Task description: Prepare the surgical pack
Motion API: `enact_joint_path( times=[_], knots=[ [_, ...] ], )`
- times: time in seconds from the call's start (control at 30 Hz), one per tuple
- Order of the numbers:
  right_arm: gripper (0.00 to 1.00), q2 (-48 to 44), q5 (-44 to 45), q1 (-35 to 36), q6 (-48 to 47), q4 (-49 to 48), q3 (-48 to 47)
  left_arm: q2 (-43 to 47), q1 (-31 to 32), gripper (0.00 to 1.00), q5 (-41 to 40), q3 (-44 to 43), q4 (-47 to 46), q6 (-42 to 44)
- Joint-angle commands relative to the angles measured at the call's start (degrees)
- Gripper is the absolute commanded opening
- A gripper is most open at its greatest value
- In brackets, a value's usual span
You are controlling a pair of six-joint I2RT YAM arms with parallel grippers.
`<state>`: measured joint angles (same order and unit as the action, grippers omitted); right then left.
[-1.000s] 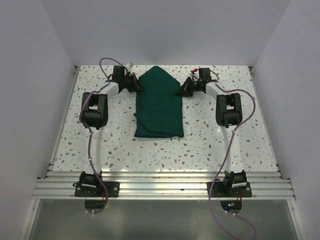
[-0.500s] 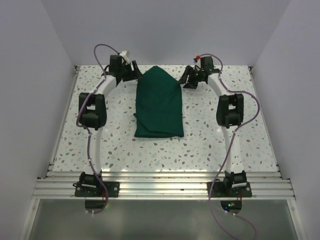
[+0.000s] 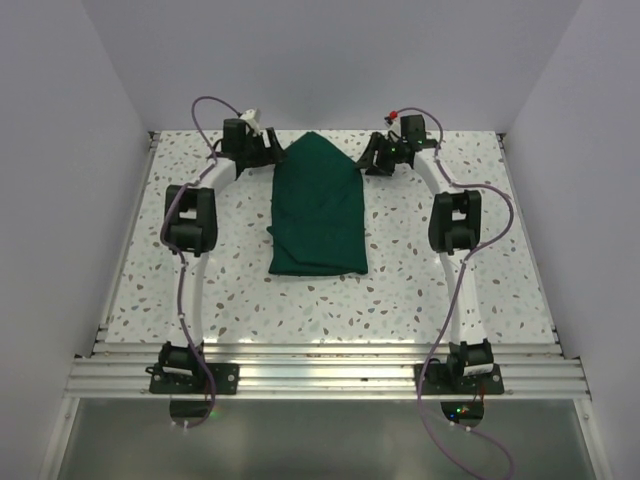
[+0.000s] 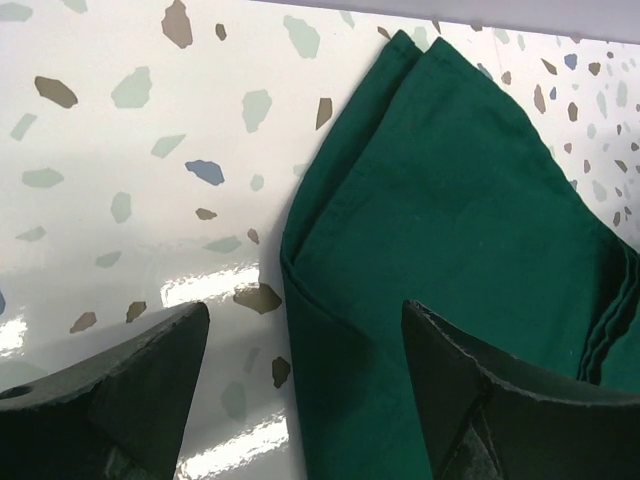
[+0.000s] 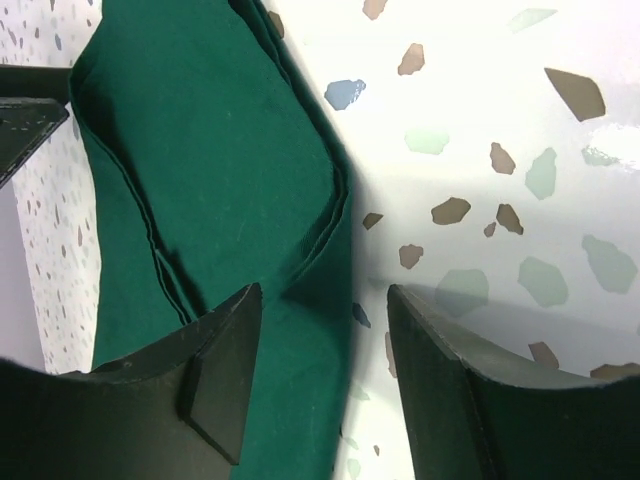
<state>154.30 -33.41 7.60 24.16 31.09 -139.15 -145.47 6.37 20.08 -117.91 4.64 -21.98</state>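
The surgical pack shows as a dark green cloth drape (image 3: 318, 215), folded into a long bundle with a pointed far end, lying flat on the speckled table. Whatever it wraps is hidden. My left gripper (image 3: 268, 152) hovers at the bundle's far left shoulder. In the left wrist view it (image 4: 305, 320) is open, straddling the drape's (image 4: 450, 200) folded left edge without touching. My right gripper (image 3: 372, 160) hovers at the far right shoulder. The right wrist view shows it (image 5: 323, 295) open over the layered right edge of the drape (image 5: 200, 150), nothing gripped.
The speckled tabletop (image 3: 450, 290) lies bare on both sides of the bundle and in front of it. White walls close in at the back and sides. Aluminium rails (image 3: 330, 375) carry both arm bases at the near edge.
Both grippers have opened and let go of the drape's far corners, then lifted and drawn outward toward the back. The folded drape has stayed in place.
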Motion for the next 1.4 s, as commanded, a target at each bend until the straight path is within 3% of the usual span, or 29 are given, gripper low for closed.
enact_joint_path(
  times=[0.0,0.13,0.27,0.33,0.43,0.47,0.57,0.7,0.83,1.0,1.03,1.2,1.37],
  knots=[
    [0.57,2.8,-1.9,1.0,-1.6,0.1,-1.7,-2.8,0.3,0.82,1.9,-0.3,-1.0,-0.3],
    [0.56,3.6,-1.0,2.8,-3.1,0.8,-1.7,-4.6,0.5,0.75,3.5,-2.1,-0.8,-1.9],
    [0.51,5.0,-1.1,3.5,-0.4,-1.6,-1.7,-5.3,0.5,0.6,6.5,-2.6,-1.8,-3.2],
    [0.41,6.0,-1.3,3.5,0.5,-1.9,-3.2,-5.9,0.4,0.54,7.3,-3.6,-1.4,-3.5],
    [0.26,6.7,-1.7,3.4,3.3,-3.2,-5.4,-6.9,0.3,0.37,8.5,-6.4,-0.6,-4.2],
    [0.18,5.7,-1.9,3.4,4.3,-3.9,-5.2,-6.8,0.3,0.24,9.3,-7.1,-0.8,-4.6],
    [0.05,3.1,-3.1,3.3,8.1,-6.7,-4.2,-4.7,0.0,0.01,11.4,-6.8,-1.7,-8.0],
    [0.0,-1.8,-5.3,3.1,11.5,-5.2,-4.4,1.2,-0.1,0.0,13.8,-4.9,-2.4,-10.2],
    [0.0,-9.3,-8.3,3.2,12.7,-2.7,2.8,11.7,0.0,0.0,16.4,1.7,-1.9,-10.9],
    [0.0,-17.7,-9.4,3.2,9.9,4.2,9.2,24.6,0.0,0.0,17.5,18.4,0.6,-6.2],
    [0.0,-21.3,-9.7,3.2,9.2,4.4,12.5,28.6,0.0,0.0,17.1,23.1,0.9,-5.3],
    [0.0,-31.5,-10.9,3.2,10.6,3.6,25.5,36.7,0.0,0.0,17.5,30.6,10.3,1.4],
    [0.0,-41.4,-7.8,4.1,7.1,8.0,41.0,50.1,0.6,0.0,18.6,44.2,9.8,1.6]
  ],
)
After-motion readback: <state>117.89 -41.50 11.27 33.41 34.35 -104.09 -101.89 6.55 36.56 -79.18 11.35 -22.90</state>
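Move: The cloth's far left edge runs practically between the open left fingers, about 2 cm to the hand's right and 2 cm below. Its far right edge lies level with the right hand, some 3 cm to its left and 2 cm below. The cloth's far tip is roughly 6 cm ahead of the left hand and 10 cm to its right; the near edge's middle is about 38 cm back and 12 cm to the right of that hand. Both grippers close on the cloth's far side edges and pinch them, the left first working about 3 cm right, the right about 4 cm left, both sinking some 1 cm. Keeping the pinch, they then lift together and sweep back towards the cloth's near end, ending about 14 cm higher and 19 cm (left) and 15 cm (right) further back, the left turning slightly clockwise. ##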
